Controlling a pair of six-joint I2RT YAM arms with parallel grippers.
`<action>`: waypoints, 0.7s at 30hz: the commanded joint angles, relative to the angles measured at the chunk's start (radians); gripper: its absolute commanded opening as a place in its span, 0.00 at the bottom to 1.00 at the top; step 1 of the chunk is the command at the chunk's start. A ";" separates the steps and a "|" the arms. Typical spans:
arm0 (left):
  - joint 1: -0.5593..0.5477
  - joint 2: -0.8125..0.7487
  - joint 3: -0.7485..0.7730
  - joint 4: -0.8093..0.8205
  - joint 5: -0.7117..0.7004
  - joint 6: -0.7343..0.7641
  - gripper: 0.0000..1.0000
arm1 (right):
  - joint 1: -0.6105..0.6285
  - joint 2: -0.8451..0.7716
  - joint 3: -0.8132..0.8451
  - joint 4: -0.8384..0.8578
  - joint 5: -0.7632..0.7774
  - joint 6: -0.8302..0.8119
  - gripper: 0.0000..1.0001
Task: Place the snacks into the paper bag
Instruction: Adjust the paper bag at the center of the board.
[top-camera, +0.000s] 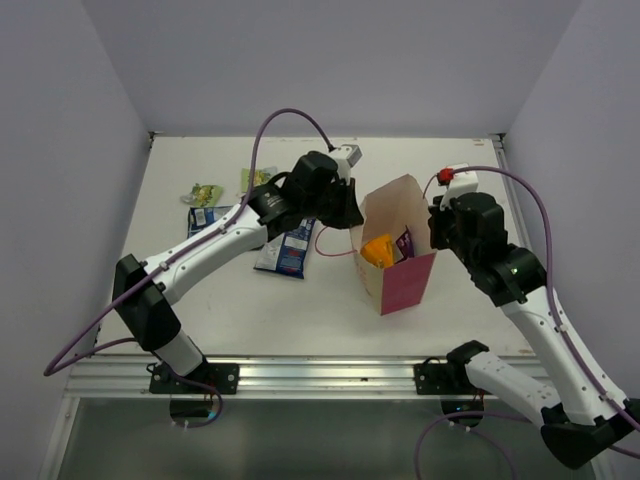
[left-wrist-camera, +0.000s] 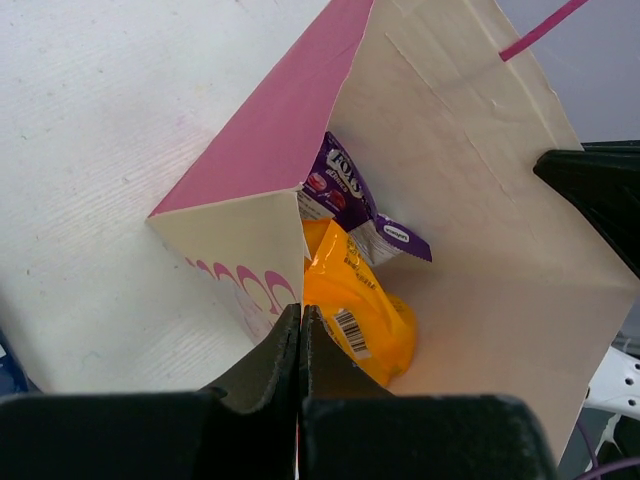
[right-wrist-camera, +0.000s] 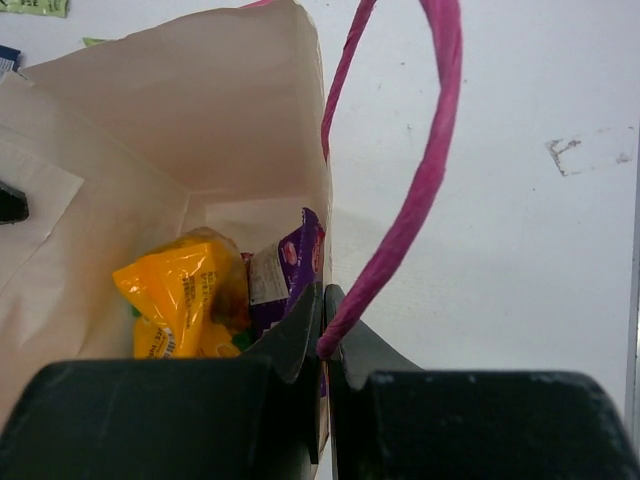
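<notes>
The paper bag (top-camera: 408, 283) stands open mid-table, cream with a magenta side panel. The orange packet (top-camera: 377, 250) and the purple packet (top-camera: 405, 241) lie inside it. My left gripper (top-camera: 351, 214) is shut on the bag's left rim; its wrist view shows the jaws (left-wrist-camera: 300, 312) pinching the printed wall, with the orange packet (left-wrist-camera: 362, 315) and the purple packet (left-wrist-camera: 347, 187) beyond. My right gripper (top-camera: 438, 230) is shut on the right rim (right-wrist-camera: 326, 296) beside the pink cord handle (right-wrist-camera: 432, 165). A dark blue packet (top-camera: 286, 250) lies left of the bag.
A second dark blue packet (top-camera: 202, 218) and two green packets (top-camera: 207, 192) (top-camera: 255, 178) lie at the back left of the table. A sliver of green (right-wrist-camera: 240, 340) shows under the packets in the bag. The table's near edge has a metal rail (top-camera: 320, 375).
</notes>
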 joint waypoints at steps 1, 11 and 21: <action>0.012 -0.017 0.038 0.046 0.015 0.001 0.00 | 0.002 0.009 0.079 0.054 0.004 -0.011 0.00; 0.048 0.012 -0.017 0.069 0.006 -0.005 0.09 | 0.000 0.029 0.155 0.010 -0.020 -0.025 0.00; 0.074 -0.026 -0.088 0.117 0.015 -0.025 0.35 | 0.002 0.018 0.152 -0.015 -0.039 -0.008 0.00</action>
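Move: The paper bag hangs upright between the hands, each shut on one side of its rim: its middle is about 10 cm right of the left hand, level with it fore and aft and some 12 cm down, and 10 cm left of the right hand. Inside, 15 cm below the left hand, the orange snack lies 6 cm right and 2 cm ahead, the purple one 12 cm right and 3 cm ahead. On the board, 25 cm below, the blue-and-white snack lies 19 cm left of the left hand and 9 cm ahead. The left fingers loosen their pinch on the bag's left rim, opening to about a third, with the rim still lying between them, while that hand sinks about 3 cm and eases some 2 cm forward and 2 cm left, away from the right hand. The right hand keeps its pinch on the right rim and lifts it about 2 cm early on, then holds it there. ##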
